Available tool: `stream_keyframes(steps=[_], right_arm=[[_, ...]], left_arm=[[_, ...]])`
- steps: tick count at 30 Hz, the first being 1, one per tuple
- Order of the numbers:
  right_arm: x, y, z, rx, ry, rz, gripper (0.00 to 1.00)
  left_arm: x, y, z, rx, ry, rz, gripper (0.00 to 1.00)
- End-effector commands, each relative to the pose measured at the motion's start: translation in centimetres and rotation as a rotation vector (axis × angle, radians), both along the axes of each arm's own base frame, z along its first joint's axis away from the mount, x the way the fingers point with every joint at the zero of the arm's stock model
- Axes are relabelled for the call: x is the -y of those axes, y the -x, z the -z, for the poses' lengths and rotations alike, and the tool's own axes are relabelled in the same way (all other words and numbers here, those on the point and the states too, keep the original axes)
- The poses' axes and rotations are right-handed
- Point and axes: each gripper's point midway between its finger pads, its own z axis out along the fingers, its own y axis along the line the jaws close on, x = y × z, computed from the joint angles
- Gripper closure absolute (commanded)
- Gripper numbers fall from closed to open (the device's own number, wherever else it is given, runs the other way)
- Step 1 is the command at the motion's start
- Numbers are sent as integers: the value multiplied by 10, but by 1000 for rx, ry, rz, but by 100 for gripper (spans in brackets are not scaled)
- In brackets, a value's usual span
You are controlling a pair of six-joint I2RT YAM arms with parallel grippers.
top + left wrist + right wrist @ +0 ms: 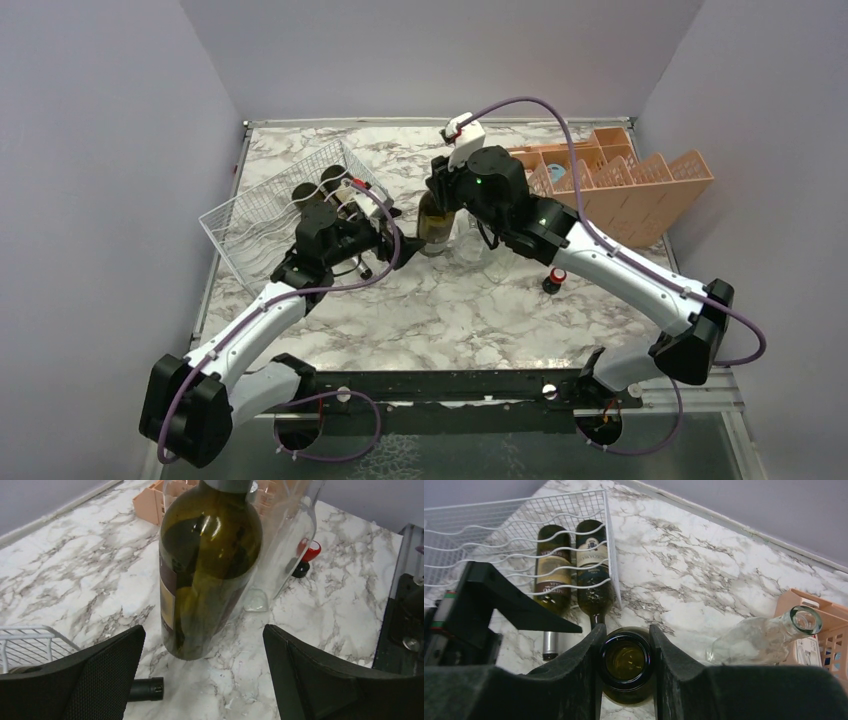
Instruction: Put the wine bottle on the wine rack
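The dark green wine bottle [434, 228] stands on the marble table, between the two arms. My right gripper [627, 630] reaches in from the side and is shut on its neck, one finger pressed on each side of the open mouth [626, 660]. My left gripper [204, 630] is open, just left of the bottle [210, 565], its fingers apart from the glass and wider than the base. The white wire wine rack [262, 212] lies at the back left, behind the left gripper, with two dark bottles [555, 565] side by side in its cradles.
A clear glass bottle [759, 637] stands just right of the wine bottle, near the orange divided crate [620, 180] at the back right. A small black stopper with a red top [553, 280] stands in front of the right arm. Grey walls enclose the table.
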Motion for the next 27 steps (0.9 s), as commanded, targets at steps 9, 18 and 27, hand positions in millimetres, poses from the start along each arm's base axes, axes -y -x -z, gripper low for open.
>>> stream_keyframes(steps=[9, 18, 27], right_arm=[[-1, 31, -109, 107, -311, -112, 99], [4, 44, -132, 123, -374, -149, 99], [15, 55, -145, 142, -410, -159, 99]], left_arm=[[22, -25, -3, 156, 30, -46, 1], [47, -5, 10, 309, -45, 115, 1], [52, -4, 5, 388, -19, 125, 12]])
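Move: My right hand holds the wine bottle by its neck, the bottle's middle about 13 cm straight below that hand; my open left gripper is some 7 cm left of my right hand, 4 cm back and 10 cm lower. From my left hand the wine bottle is about 7 cm right, 4 cm ahead and 3 cm down. A clear glass bottle stands roughly 9 cm right of the wine bottle and 3 cm farther out; the wine rack's middle is about 26 cm left, 12 cm ahead and 16 cm below my left hand. I slide my left hand about 5 cm right and some 2 cm down, rolling it about 15 degrees, so its wide-open fingers straddle the bottle's body. Keeping the neck gripped, my right hand raises the bottle about 7 cm, draws it back 4 cm and tilts it so its base swings left, into my left gripper. ##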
